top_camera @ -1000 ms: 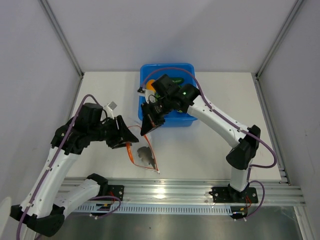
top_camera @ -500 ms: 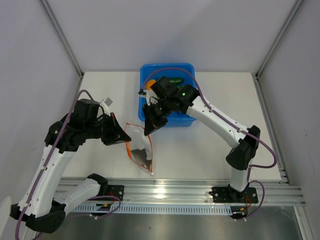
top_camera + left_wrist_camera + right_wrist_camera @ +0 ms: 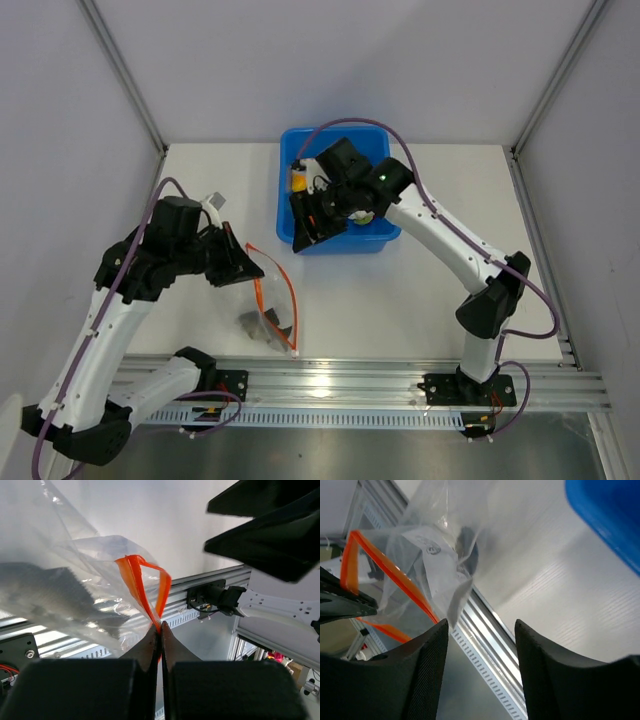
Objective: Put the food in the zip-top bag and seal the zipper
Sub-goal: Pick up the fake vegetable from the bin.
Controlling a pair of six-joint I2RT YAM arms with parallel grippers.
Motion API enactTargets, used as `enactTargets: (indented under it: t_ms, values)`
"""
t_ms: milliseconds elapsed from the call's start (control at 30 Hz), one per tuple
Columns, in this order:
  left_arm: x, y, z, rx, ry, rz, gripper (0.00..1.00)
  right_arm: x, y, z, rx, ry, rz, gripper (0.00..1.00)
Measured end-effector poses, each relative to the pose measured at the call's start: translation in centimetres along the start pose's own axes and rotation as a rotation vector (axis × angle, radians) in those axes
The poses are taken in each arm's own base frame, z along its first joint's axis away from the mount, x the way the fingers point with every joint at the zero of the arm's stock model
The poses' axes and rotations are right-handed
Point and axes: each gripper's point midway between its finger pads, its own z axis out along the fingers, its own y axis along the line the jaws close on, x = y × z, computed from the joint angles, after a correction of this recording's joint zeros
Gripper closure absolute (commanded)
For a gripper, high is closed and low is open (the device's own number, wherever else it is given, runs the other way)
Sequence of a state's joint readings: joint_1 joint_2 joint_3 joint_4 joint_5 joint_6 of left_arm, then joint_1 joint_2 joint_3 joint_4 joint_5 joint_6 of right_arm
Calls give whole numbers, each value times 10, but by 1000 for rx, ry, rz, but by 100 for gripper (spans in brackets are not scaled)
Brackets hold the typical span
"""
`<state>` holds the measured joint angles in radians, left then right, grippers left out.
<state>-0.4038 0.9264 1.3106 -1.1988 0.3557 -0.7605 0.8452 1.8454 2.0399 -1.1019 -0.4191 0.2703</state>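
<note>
The clear zip-top bag [image 3: 272,312] hangs near the table's front edge, its mouth gaping. My left gripper [image 3: 247,268] is shut on the orange zipper [image 3: 144,578] at one end of the mouth. A grey fish [image 3: 250,322] lies inside the bag, also seen through the plastic as the fish [image 3: 47,592]. My right gripper [image 3: 304,226] is open and holds nothing, hovering at the front left corner of the blue tub, apart from the bag [image 3: 432,555]. An orange-yellow pepper [image 3: 298,178] shows in the tub. Other food there is mostly hidden by the right arm.
The blue tub [image 3: 340,243] stands at the back middle of the white table, its corner [image 3: 610,515] at the upper right of the right wrist view. The aluminium rail [image 3: 380,382] runs along the front edge. Grey walls enclose three sides.
My right gripper let go of the bag's mouth, opened and drew back toward the tub. My left gripper shut on the zipper and now carries the bag alone; the fish slid down to the left.
</note>
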Motion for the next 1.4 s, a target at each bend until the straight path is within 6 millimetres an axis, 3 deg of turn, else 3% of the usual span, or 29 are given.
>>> enactTargets:
  t_ms: [133, 167, 267, 433, 533, 733, 867, 1033, 1400]
  values:
    - [-4, 3, 8, -18, 5, -6, 99, -30, -29, -21, 53, -119, 42, 24]
    - [-4, 3, 10, -19, 6, -6, 99, -38, -38, -27, 75, -154, 51, 16]
    - [-6, 5, 16, -21, 8, -7, 99, -63, -72, -41, 188, -264, 68, 7]
    - [-10, 5, 29, -23, 27, -12, 99, -93, -127, -53, 423, -379, 90, 7]
    - [-11, 5, 36, -23, 47, -13, 99, -107, -165, -49, 534, -411, 140, 7]
    - [-12, 3, 47, -12, 84, 1, 99, -97, -265, -20, 733, -357, 293, 7]
    - [-11, 1, 52, 1, 110, 5, 100, -79, -310, 1, 820, -291, 343, 7]
    - [-7, -1, 53, 25, 134, 15, 99, -67, -333, 21, 863, -244, 352, 7]
    - [0, -2, 60, 54, 182, 11, 99, -80, -347, 40, 855, -294, 331, 7]
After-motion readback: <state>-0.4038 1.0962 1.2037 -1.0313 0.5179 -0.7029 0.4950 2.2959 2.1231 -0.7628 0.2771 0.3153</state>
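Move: From the right hand, empty and half open, the cauliflower in the blue bin lies about 30 cm ahead, 14 cm to the right and 20 cm below. The grapes lie some 9 cm left of the cauliflower and 1 cm farther out, the red mango 10 cm left of it and 4 cm nearer, the red chili 6 cm beyond it and 2 cm right. From the left hand the cauliflower is about 38 cm ahead, 21 cm right and 21 cm below. Still pinching the bag's orange zip edge, the left hand eases it about 4 cm down and 3 cm forward and right. The right hand goes some 28 cm forward and 14 cm right, rising slightly, then sinking 16 cm into the bin area over the cauliflower. It turns about 45 degrees clockwise, swinging from left-down to forward-down, and opens wide with a finger either side. ##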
